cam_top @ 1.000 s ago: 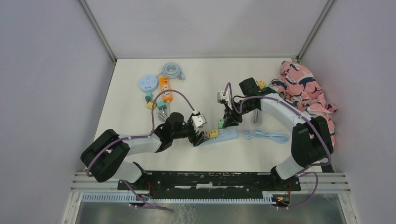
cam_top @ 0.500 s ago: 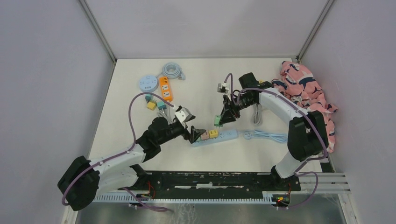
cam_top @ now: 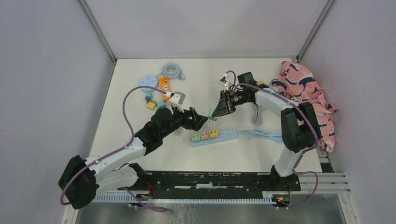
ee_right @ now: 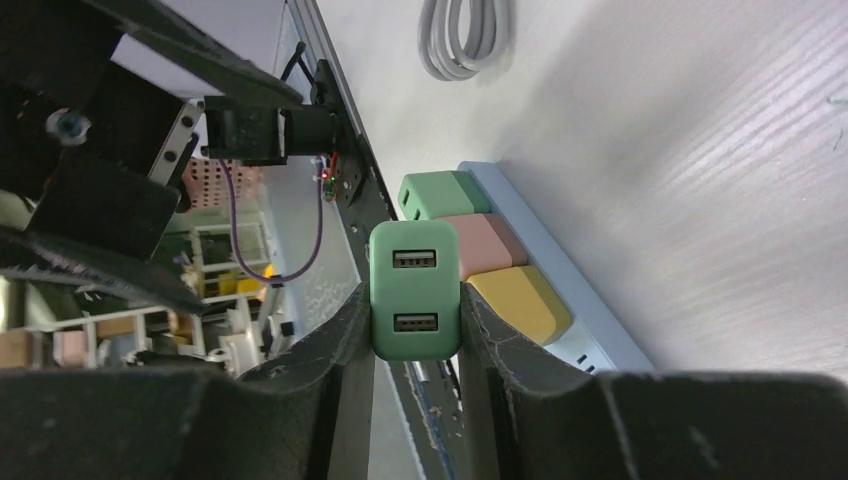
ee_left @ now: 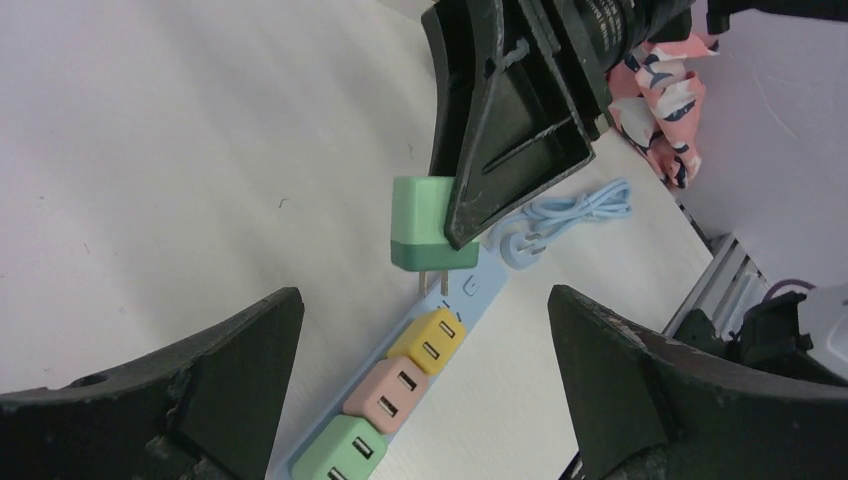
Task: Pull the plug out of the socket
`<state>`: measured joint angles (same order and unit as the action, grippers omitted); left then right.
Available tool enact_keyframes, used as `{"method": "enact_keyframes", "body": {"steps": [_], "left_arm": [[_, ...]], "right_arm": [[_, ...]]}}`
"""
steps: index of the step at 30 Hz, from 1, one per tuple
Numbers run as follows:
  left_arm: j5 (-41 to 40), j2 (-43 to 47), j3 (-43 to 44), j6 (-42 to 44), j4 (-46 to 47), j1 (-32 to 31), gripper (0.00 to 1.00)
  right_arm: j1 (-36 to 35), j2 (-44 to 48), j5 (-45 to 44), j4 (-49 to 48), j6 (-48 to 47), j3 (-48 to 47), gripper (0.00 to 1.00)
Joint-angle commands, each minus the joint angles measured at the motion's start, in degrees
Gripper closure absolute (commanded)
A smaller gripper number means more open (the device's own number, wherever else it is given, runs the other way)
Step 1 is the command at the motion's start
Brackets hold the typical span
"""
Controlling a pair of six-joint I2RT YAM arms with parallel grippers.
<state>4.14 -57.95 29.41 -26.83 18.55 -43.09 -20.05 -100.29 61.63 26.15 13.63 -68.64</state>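
A light blue power strip, the socket [cam_top: 226, 135] [ee_left: 478, 292] [ee_right: 596, 338], lies on the white table. Green [ee_left: 335, 455], pink [ee_left: 390, 390] and yellow [ee_left: 432, 338] plugs sit in it. My right gripper [cam_top: 215, 111] [ee_right: 414, 296] is shut on another green plug [cam_top: 212, 115] [ee_left: 424, 222] [ee_right: 414, 288], held clear above the strip's free end with its two prongs bare. My left gripper [cam_top: 201, 122] [ee_left: 420, 300] hovers open above the strip, with nothing between its fingers.
At the back left lie a round socket [cam_top: 148, 81], an orange strip [cam_top: 164, 87] and a grey cable coil [cam_top: 172, 71]. The strip's blue cable [cam_top: 266, 136] trails right. A white cable [cam_top: 256, 116] and pink cloth [cam_top: 308, 95] lie at the right.
The right gripper has moved the green plug a little up and to the left. The left gripper has opened and risen off the strip.
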Motion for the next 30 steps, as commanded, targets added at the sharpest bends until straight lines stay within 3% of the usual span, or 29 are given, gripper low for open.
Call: {"method": "enact_keyframes", "body": {"steps": [1,6,15,25,28,30], "left_arm": [[-10.37,-4.58,9.64,-4.85,-11.55,-4.96,0.0],[-24.52,-13.05,19.29,-2.19,-22.43,-12.44,0.01],[-28.99,-23.62,28.49,2.86,-27.74,-15.22,0.11],[-28.93,-31.63,33.85,6.14,-27.49,-15.03,0.4],[-29.34,-32.62,34.71,6.56,-27.57,-14.62,0.44],[-29.04,-33.01,35.07,6.78,-27.55,-14.4,0.59]], "right_arm": [[0.61,-2.73,3.69,-2.01,7.53,-1.33,1.0],[1.0,-3.52,4.66,-1.02,7.03,-1.98,1.0],[1.25,-3.52,5.16,-0.49,6.66,-2.24,0.99],[1.33,-3.96,5.69,0.85,5.78,-2.82,0.99],[1.32,-4.05,5.73,1.24,5.4,-2.99,0.99],[1.31,-4.24,5.76,1.75,5.0,-3.09,0.96]]}}
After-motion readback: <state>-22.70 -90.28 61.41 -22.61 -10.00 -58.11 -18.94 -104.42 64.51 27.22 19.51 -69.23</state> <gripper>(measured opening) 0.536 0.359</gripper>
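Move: The held green plug, prongs down in the right fingertips and roughly 1 cm left of and 1 cm below the right hand point, lies from the left hand about 6 cm right, 3 cm ahead and 5 cm down. Some 16 cm below the left hand are the strip's plugs: the yellow plug level with it and 6 cm right, the pink plug level with it and 3 cm right. The blue socket strip lies 6 cm right, 1 cm back and 18 cm down. Rightward first, the left hand slides about 5 cm towards the green plug with its fingers wide, then sinks some 6 cm while edging forward, the fingers tipping well downward. Late on, they close to about half open, pinching the plug from both sides. The right hand dips about 1 cm with a small roll, then holds still, keeping its grip. ##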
